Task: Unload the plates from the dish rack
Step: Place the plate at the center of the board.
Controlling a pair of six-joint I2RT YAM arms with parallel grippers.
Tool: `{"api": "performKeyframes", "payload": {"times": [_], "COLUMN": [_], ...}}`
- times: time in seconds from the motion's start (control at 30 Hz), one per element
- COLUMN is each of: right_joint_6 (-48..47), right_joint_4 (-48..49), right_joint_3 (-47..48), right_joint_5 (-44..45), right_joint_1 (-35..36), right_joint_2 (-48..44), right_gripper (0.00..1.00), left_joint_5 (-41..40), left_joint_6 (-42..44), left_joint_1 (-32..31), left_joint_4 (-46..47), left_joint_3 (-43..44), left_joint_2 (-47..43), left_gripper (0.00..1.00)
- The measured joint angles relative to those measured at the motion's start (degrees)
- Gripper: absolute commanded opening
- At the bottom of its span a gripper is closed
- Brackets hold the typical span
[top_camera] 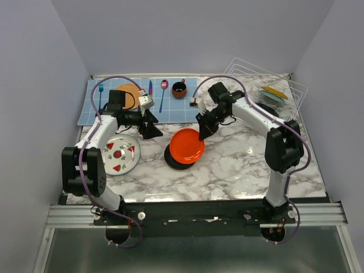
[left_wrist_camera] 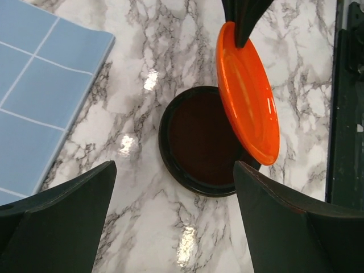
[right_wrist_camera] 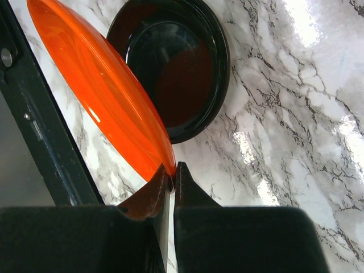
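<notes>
My right gripper (top_camera: 203,135) (right_wrist_camera: 173,176) is shut on the rim of the orange-red plate (top_camera: 186,145) (left_wrist_camera: 247,96) (right_wrist_camera: 102,85). It holds the plate tilted just above the glossy black plate (top_camera: 173,161) (left_wrist_camera: 199,142) (right_wrist_camera: 176,62), which lies flat on the marble table. My left gripper (top_camera: 151,128) (left_wrist_camera: 173,222) is open and empty, hovering left of both plates. A white plate with red wedges (top_camera: 119,154) lies at the left. The white wire dish rack (top_camera: 250,71) stands at the back right, with a mustard-yellow plate (top_camera: 276,91) and others stacked in it.
A blue grid mat (top_camera: 170,108) at the back left carries an orange woven disc (top_camera: 128,91), a dark mug (top_camera: 179,90) and cutlery. Grey walls close in the table on three sides. The black frame rail (right_wrist_camera: 40,136) runs along the near edge.
</notes>
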Motion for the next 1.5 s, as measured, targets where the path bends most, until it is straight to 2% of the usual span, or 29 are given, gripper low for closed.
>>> {"api": "performKeyframes", "payload": {"times": [0.33, 0.9, 1.0, 1.1, 1.13, 1.3, 1.5], "right_joint_6": [0.15, 0.33, 0.39, 0.42, 0.42, 0.42, 0.42], "right_joint_4": [-0.09, -0.09, -0.13, -0.13, -0.13, -0.11, -0.09], "right_joint_3": [2.73, 4.52, 4.74, 5.25, 5.40, 5.60, 5.60], "right_joint_5": [0.94, 2.01, 2.36, 2.60, 2.62, 3.08, 4.00], "right_joint_1": [0.70, 1.88, 1.92, 2.12, 2.21, 2.47, 2.62], "right_joint_2": [0.68, 2.69, 2.73, 2.75, 2.75, 2.75, 2.75], "right_gripper": [0.01, 0.01, 0.01, 0.01, 0.01, 0.01, 0.01], "left_joint_5": [2.99, 3.52, 3.52, 3.50, 3.48, 3.48, 3.45], "left_joint_6": [2.89, 0.48, -0.17, -1.38, -1.66, -2.89, -3.65], "left_joint_1": [-0.94, -5.42, -6.71, -8.11, -8.44, -9.42, -9.51], "left_joint_4": [-5.35, -4.94, -4.74, -4.39, -4.31, -4.61, -4.59], "left_joint_3": [0.31, 0.92, 1.07, 1.07, 1.07, 2.40, 3.23], "left_joint_2": [4.76, 7.15, 7.74, 8.55, 8.76, 10.47, 10.69], "left_gripper": [0.91, 0.89, 0.79, 0.65, 0.57, 0.52, 0.38]}}
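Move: From the left hand, the orange plate's middle is about 11 cm right, 6 cm back and 7 cm lower; the black plate on the table is 9 cm right, 8 cm back and 16 cm down, the patterned plates some 17 cm left and 8 cm back. The right hand already pinches the orange rim, its middle 6 cm left and 3 cm back; the black plate lies 8 cm left, 5 cm back and 11 cm down. Left hand goes 6 cm right, lower and back, half-closing around the orange plate's left rim; right keeps its pinch. ##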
